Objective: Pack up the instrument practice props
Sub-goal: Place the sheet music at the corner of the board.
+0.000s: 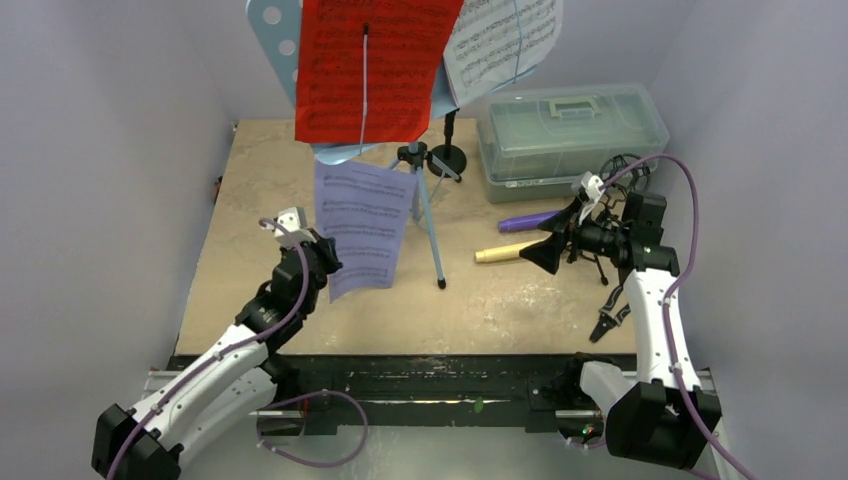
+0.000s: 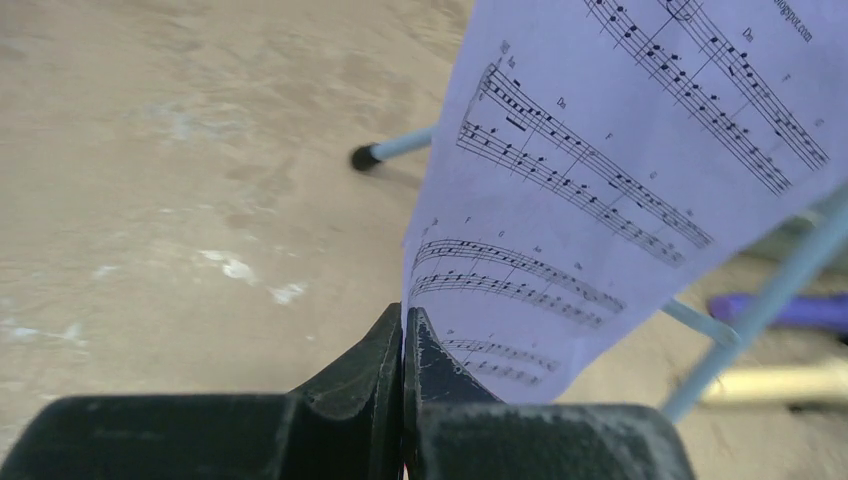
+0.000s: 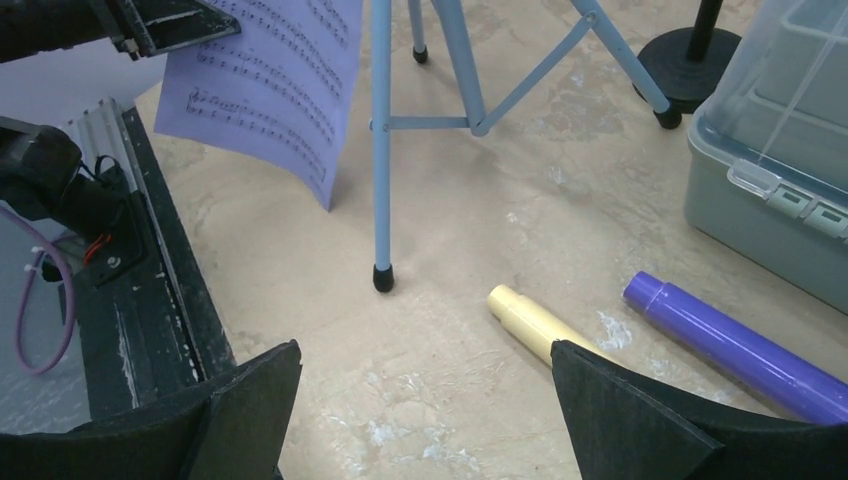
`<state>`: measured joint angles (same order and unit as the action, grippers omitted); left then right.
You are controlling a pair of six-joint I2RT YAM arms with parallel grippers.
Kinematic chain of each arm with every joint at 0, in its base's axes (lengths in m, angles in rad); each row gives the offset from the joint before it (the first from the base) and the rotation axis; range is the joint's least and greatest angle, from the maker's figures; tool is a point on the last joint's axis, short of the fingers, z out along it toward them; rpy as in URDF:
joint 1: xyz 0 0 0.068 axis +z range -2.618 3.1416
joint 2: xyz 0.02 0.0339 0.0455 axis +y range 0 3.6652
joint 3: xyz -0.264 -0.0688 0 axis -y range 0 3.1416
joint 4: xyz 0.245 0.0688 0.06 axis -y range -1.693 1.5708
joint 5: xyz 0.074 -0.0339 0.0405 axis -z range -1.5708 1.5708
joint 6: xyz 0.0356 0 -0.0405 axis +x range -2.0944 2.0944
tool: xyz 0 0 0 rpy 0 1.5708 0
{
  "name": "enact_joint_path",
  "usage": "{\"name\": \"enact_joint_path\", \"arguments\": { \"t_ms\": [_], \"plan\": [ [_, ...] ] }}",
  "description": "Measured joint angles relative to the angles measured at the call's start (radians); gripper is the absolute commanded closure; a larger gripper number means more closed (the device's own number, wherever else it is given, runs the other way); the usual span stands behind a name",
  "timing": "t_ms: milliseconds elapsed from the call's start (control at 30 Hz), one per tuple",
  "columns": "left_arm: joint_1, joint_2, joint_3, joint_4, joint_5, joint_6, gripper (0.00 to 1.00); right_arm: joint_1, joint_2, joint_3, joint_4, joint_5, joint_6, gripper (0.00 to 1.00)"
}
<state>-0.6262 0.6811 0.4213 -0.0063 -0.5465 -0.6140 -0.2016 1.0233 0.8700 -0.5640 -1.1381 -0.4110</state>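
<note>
The light-blue music rest [image 1: 275, 30] stands on tripod legs [image 1: 430, 225] at the back, with the red folder [image 1: 370, 70] and a white sheet of music [image 1: 505, 40] on it. My left gripper [image 1: 322, 250] is shut on the left edge of a loose printed sheet [image 1: 362, 225] that hangs in front of the stand; the jaws [image 2: 403, 318] pinch the paper [image 2: 620, 150]. The purple microphone [image 1: 530, 221] and the cream microphone [image 1: 505, 253] lie on the table. My right gripper [image 1: 548, 256] hovers open high above the cream microphone [image 3: 530, 322], beside the purple one [image 3: 730, 345], holding nothing [image 3: 425, 365].
A translucent grey-green box [image 1: 570, 135] with a handle sits shut at the back right. A black mic holder's round base [image 1: 447, 158] stands beside the stand. Small black pliers [image 1: 610, 315] lie by the right arm. The nearest tripod leg [image 3: 381, 150] ends close to the cream microphone.
</note>
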Motion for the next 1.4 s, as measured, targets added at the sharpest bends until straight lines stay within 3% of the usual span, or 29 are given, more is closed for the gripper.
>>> {"name": "enact_joint_path", "arguments": {
  "t_ms": [167,300,533,733,800,967,1000,1133,1200,1300,1400],
  "plan": [
    [0.213,0.123,0.065,0.005,0.007,-0.005,1.00,-0.001,-0.024,-0.009,0.013,0.022,0.007,0.01],
    [0.441,0.308,0.151,0.103,0.099,0.003,1.00,-0.002,-0.024,-0.011,0.019,0.026,0.010,0.01],
    [0.710,0.912,0.480,0.356,0.438,0.089,1.00,-0.002,-0.027,-0.013,0.019,0.025,0.011,0.01],
    [0.805,1.355,0.876,0.317,0.586,0.164,0.99,-0.002,-0.037,-0.024,0.027,0.021,0.020,0.01],
    [0.808,1.425,0.959,0.273,0.584,0.192,0.80,-0.002,-0.037,-0.026,0.028,0.020,0.025,0.01],
    [0.796,1.525,1.145,0.107,0.453,0.220,0.07,-0.002,-0.036,-0.027,0.034,0.019,0.029,0.01],
    [0.794,1.530,1.167,0.071,0.404,0.215,0.02,-0.002,-0.035,-0.027,0.034,0.019,0.029,0.01],
    [0.784,1.524,1.221,-0.078,0.119,0.154,0.00,-0.002,-0.033,-0.027,0.035,0.019,0.030,0.01],
    [0.783,1.498,1.213,-0.137,0.049,0.119,0.00,-0.002,-0.033,-0.028,0.035,0.019,0.029,0.01],
    [0.782,1.383,1.101,-0.143,0.070,0.077,0.00,-0.002,-0.033,-0.028,0.035,0.020,0.027,0.01],
    [0.781,1.143,0.852,-0.056,0.205,0.056,0.00,-0.002,-0.033,-0.028,0.034,0.021,0.019,0.01]
  ]
}}
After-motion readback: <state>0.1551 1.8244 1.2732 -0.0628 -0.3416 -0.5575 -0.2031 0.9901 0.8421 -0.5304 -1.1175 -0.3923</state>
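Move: At the board's far left corner lies the goal, roughly 44 cm ahead of the left hand, 33 cm to its left and 17 cm below; the open patch just inside it is about 31 cm ahead, 12 cm left. The music stand's left foot stands some 17 cm ahead and 1 cm left, its near foot about 4 cm back and 24 cm right. From the right hand the corner is roughly 46 cm ahead, 77 cm left. Sweeping forward and left with the sheet music still pinched by its left edge, the left hand swings out past the stand's left foot, then sinks about 11 cm as it reaches some 30 cm forward and 20 cm left, tipping down and turning counter-clockwise. There the fingers open wide and let go of the sheet; the hand then draws back about 10 cm and rises 5 cm. ##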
